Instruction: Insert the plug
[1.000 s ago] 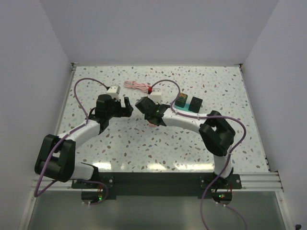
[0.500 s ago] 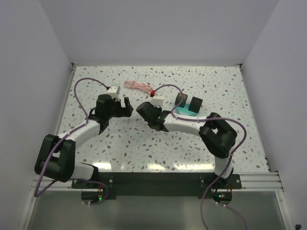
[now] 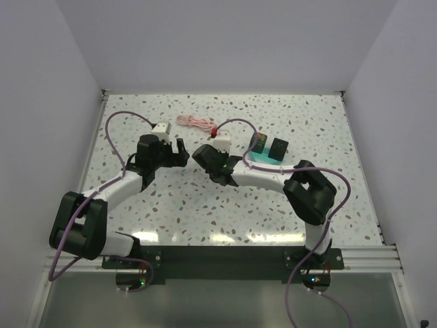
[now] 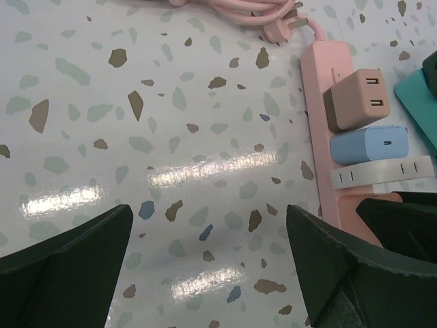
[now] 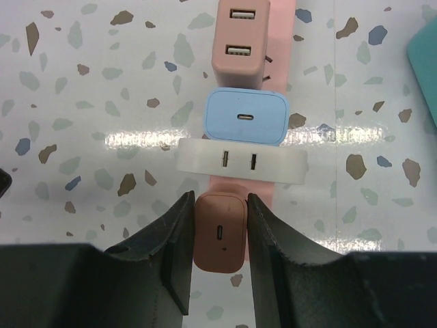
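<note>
The off-white plug (image 5: pixel 242 162) lies across the pink power strip (image 5: pixel 278 24), below a blue charger (image 5: pixel 246 116) and a pink-brown two-port block (image 5: pixel 239 41). My right gripper (image 5: pixel 220 239) is shut on another pink-brown block (image 5: pixel 220 229) with a single port, held at the strip's near end right against the plug. In the left wrist view the strip (image 4: pixel 316 102) and plug (image 4: pixel 382 172) sit at the right. My left gripper (image 4: pixel 208 273) is open over bare table, left of the strip. In the top view the right gripper (image 3: pixel 213 164) hides the strip.
The strip's pink cable (image 3: pixel 194 121) lies coiled behind the grippers. A teal mat (image 3: pixel 263 158) with two dark boxes (image 3: pixel 278 148) sits to the right of the strip. White walls enclose the speckled table (image 3: pixel 205 205) on three sides.
The right gripper has stayed almost in place over the strip. The left arm has not moved.
</note>
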`<action>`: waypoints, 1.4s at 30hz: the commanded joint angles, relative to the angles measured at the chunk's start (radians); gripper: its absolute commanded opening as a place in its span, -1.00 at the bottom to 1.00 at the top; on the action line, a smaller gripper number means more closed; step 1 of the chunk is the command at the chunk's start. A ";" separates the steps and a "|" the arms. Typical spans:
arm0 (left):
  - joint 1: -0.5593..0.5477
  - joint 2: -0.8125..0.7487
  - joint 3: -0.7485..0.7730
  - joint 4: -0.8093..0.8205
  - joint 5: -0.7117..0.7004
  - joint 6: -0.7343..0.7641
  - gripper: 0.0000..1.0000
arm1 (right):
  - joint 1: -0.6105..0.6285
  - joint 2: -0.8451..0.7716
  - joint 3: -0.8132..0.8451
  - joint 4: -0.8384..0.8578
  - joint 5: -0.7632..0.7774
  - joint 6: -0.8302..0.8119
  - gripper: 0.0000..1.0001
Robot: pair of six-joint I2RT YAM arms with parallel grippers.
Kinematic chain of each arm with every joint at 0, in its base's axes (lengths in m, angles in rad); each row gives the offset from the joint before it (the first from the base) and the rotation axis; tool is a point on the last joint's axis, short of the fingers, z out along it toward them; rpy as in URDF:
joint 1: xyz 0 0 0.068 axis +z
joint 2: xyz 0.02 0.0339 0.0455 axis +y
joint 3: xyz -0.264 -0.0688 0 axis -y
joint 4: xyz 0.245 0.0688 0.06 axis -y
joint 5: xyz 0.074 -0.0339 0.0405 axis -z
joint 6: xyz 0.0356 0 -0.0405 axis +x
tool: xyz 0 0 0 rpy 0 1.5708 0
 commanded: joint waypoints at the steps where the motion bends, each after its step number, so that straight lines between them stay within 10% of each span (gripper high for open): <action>1: 0.008 -0.015 0.005 0.015 -0.021 0.020 1.00 | 0.039 0.035 -0.023 -0.289 -0.137 -0.080 -0.54; 12: 0.008 0.014 0.025 0.010 -0.037 0.020 1.00 | 0.007 -0.116 0.031 -0.167 -0.109 -0.250 0.39; 23: 0.010 -0.106 -0.009 0.000 -0.127 0.012 1.00 | -0.004 -0.558 -0.273 0.017 -0.033 -0.397 0.52; 33: 0.010 -0.361 -0.064 -0.055 -0.261 -0.020 1.00 | -0.227 -0.989 -0.630 0.182 0.018 -0.549 0.97; 42: 0.008 -0.572 -0.080 -0.180 -0.414 -0.061 1.00 | -0.387 -1.328 -0.707 0.133 0.199 -0.572 0.98</action>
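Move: The pink plug is between the right fingers, its middle about 1 cm below the hand point, standing on the near end of the power strip. The white plug sits roughly 3 cm ahead of it and the blue plug about 5 cm ahead, both in line with it; the teal base lies some 15 cm to its right and 4 cm farther out. From the open left hand the pink plug is about 14 cm right, 3 cm back and 4 cm lower. Open the right fingers wide to let go of the pink plug, easing the hand back off it about 3 cm, then lift away from the strip and sweep some 27 cm right, past the near side of the teal base, tipping the fingers up about 25 degrees. After a short wait, raise the empty, open left hand about 11 cm, drawing it left and a little back. ##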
